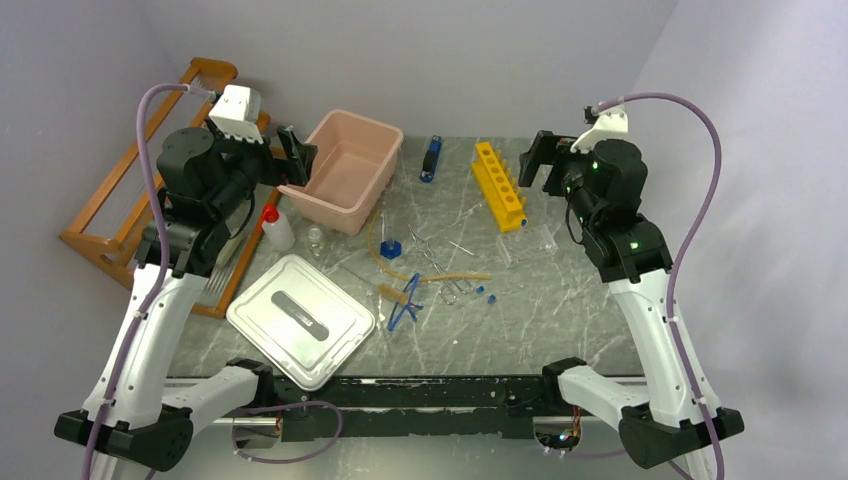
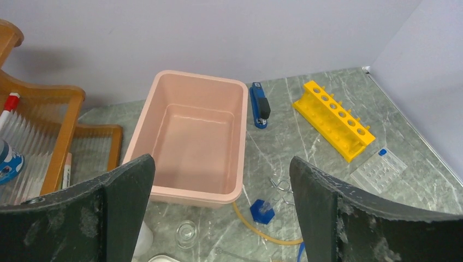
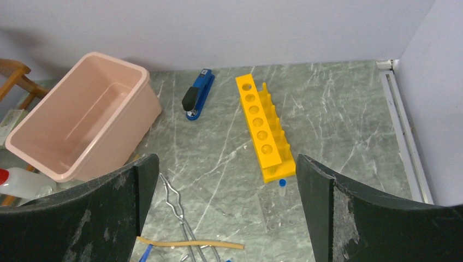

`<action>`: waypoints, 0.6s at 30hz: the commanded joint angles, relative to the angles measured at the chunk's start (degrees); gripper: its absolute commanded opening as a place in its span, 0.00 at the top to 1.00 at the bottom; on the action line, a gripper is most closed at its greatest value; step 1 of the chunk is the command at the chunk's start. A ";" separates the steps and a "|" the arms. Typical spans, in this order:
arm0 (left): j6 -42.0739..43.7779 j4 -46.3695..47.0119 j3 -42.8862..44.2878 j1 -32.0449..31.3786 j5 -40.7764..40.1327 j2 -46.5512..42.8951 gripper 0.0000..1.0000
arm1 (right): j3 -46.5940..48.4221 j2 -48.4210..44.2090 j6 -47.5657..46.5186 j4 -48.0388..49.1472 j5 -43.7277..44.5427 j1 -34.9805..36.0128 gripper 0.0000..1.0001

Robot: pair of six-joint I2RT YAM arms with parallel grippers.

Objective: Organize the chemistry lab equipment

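Note:
The loose lab items lie mid-table: a white red-capped squeeze bottle (image 1: 277, 228), a small jar (image 1: 316, 238), a tan hose (image 1: 440, 277), blue tongs (image 1: 405, 308), thin metal tools (image 1: 430, 255) and blue-capped tubes (image 1: 485, 292). My left gripper (image 1: 295, 160) hangs open and empty over the near rim of the pink tub (image 1: 350, 165); its view shows the jar (image 2: 186, 233) and hose (image 2: 262, 232) below. My right gripper (image 1: 535, 160) is open and empty, high beside the yellow rack (image 1: 498, 184); under it lie metal tongs (image 3: 174, 199), the hose (image 3: 191, 242) and a blue-capped tube (image 3: 282, 185).
A wooden rack (image 1: 120, 210) stands at the left. A grey-white lid (image 1: 300, 320) lies front left. A blue stapler (image 1: 431, 158) sits behind, between tub and yellow rack. A clear well plate (image 2: 378, 169) lies by the yellow rack's near end. Walls close the back and sides.

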 commanded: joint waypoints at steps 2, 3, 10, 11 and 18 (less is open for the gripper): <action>0.93 5.22 -1.83 -0.82 3.03 -1.38 0.03 | -0.65 -0.95 -0.86 1.33 -0.94 -0.73 0.00; 0.87 5.53 -2.25 -0.79 3.58 -1.55 0.03 | -0.73 -0.97 -0.75 1.34 -1.02 -0.79 0.00; 0.31 7.78 -5.50 -0.96 11.41 -2.66 0.03 | -2.94 -1.43 -0.80 2.40 -2.36 -0.87 0.00; -0.14 8.01 -6.16 -0.97 12.32 -2.83 0.03 | -3.46 -1.54 -0.66 2.67 -2.70 -0.86 0.00; -11.41 2.85 -15.98 -1.35 7.41 -3.61 0.09 | -10.76 -3.39 2.07 5.54 -8.60 -0.82 0.02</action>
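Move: The blue-footed cylinder stands about 12 cm to the left hand's right, level with it and some 33 cm below; the glass jar is 3 cm left and 1 cm ahead, the pink bin 15 cm straight ahead, the brush 13 cm right and 11 cm back. From the right hand the loose blue-capped tubes lie 7 cm left, 11 cm back and 36 cm down; the yellow rack is 13 cm straight ahead, the tongs 17 cm left and 5 cm back. Down and to its right, towards the blue-footed cylinder, the empty left hand sets off, swinging level first and then sinking ever faster by about 5 cm, easing slightly back and turning some 10 degrees clockwise. The right hand waits, then drops about 3 cm with a slight leftward drift, towards the loose blue-capped tubes. Both grippers stay wide open, well above everything. ##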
